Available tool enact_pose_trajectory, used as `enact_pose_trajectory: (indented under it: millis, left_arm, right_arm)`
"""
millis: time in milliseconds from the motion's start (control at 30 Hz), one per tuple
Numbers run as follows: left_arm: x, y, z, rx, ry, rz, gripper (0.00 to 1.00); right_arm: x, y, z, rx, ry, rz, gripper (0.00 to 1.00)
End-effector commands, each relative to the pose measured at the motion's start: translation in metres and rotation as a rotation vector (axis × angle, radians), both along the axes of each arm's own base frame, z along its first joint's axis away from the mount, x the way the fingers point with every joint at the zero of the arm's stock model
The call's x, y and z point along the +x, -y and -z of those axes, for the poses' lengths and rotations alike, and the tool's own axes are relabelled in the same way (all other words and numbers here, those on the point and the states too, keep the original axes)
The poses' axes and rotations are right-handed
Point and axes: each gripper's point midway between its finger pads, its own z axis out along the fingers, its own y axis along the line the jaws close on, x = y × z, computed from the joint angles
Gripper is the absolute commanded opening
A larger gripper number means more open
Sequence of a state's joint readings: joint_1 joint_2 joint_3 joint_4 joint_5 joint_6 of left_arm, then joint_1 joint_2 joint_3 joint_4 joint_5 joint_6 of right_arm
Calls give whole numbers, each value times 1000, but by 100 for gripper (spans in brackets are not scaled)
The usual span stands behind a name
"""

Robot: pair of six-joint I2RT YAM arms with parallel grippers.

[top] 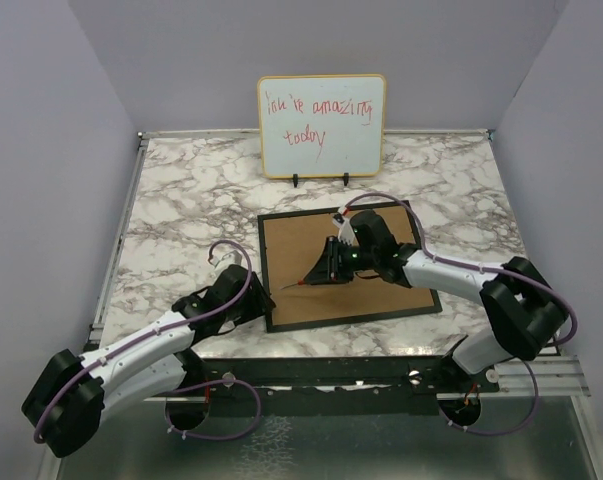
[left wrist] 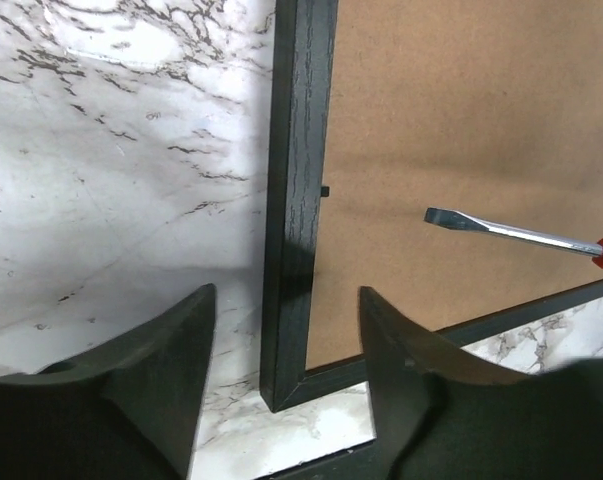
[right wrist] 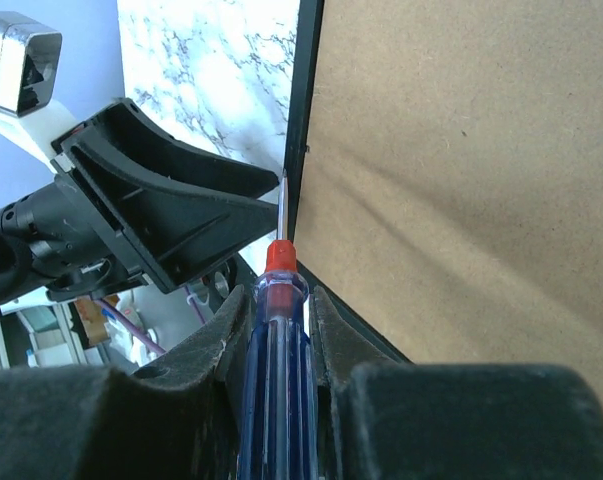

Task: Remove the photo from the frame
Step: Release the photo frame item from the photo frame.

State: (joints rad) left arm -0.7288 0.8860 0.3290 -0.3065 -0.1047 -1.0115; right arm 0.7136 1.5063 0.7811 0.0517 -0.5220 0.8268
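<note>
The black frame (top: 281, 322) lies face down on the marble table, its brown back panel (top: 311, 255) up. The photo is hidden under the panel. My right gripper (top: 324, 272) is over the panel, shut on a blue-handled screwdriver (right wrist: 276, 330) with a red collar. Its blade (left wrist: 481, 226) hovers over the panel, pointing at the frame's left rail (left wrist: 299, 200), near a small black tab (left wrist: 324, 191). My left gripper (top: 264, 300) is open and straddles the frame's near left corner (left wrist: 281, 385). The left fingers (right wrist: 181, 215) also show in the right wrist view.
A wood-edged whiteboard (top: 323, 125) with red handwriting stands on small feet at the back, behind the frame. Marble tabletop (top: 181, 210) lies to the left of the frame. The table's metal front edge (top: 381, 375) is just below the frame.
</note>
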Motion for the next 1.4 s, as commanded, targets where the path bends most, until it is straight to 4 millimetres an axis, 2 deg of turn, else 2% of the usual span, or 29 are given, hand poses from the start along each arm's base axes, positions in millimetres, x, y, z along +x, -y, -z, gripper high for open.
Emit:
enact_pose_trajectory:
  millis: [0, 200, 367, 700, 1067, 1367]
  left_arm:
    - [-17, -7, 22, 35, -67, 32, 53]
    - [-21, -10, 28, 64, -88, 51, 50]
    - [-28, -18, 36, 128, -135, 65, 40]
    - [-43, -29, 48, 190, -174, 36, 33]
    - [-41, -32, 48, 199, -161, 28, 23]
    - [-39, -31, 47, 202, -149, 36, 19]
  right_arm:
    - [-6, -8, 5, 49, 0, -46, 1]
    - [-6, -12, 14, 62, -18, -67, 1]
    - [-5, -15, 18, 60, -28, -76, 0]
    - [-7, -12, 31, 39, -34, -75, 1]
    - [2, -18, 42, 46, -17, -66, 0]
    - [-2, -16, 52, 39, -31, -74, 0]
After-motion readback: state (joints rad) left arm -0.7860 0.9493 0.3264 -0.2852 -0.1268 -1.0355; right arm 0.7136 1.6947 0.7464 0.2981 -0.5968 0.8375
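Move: The small black tab on the inner edge of the frame's left rail is the right hand's target, about 13 cm to its left, 1 cm ahead and 9 cm below; this hand already holds the screwdriver. The left hand's open fingers straddle that rail, their grip spot 1 cm back and 1 cm down, straight in line; the tab lies about 4 cm ahead, 2 right and 2 below, the frame's near-left corner some 5 cm back, straight behind, 2 below. Right hand sinks about 4 cm, easing left, screwdriver tip to the tab, while left fingers pinch the rail. ##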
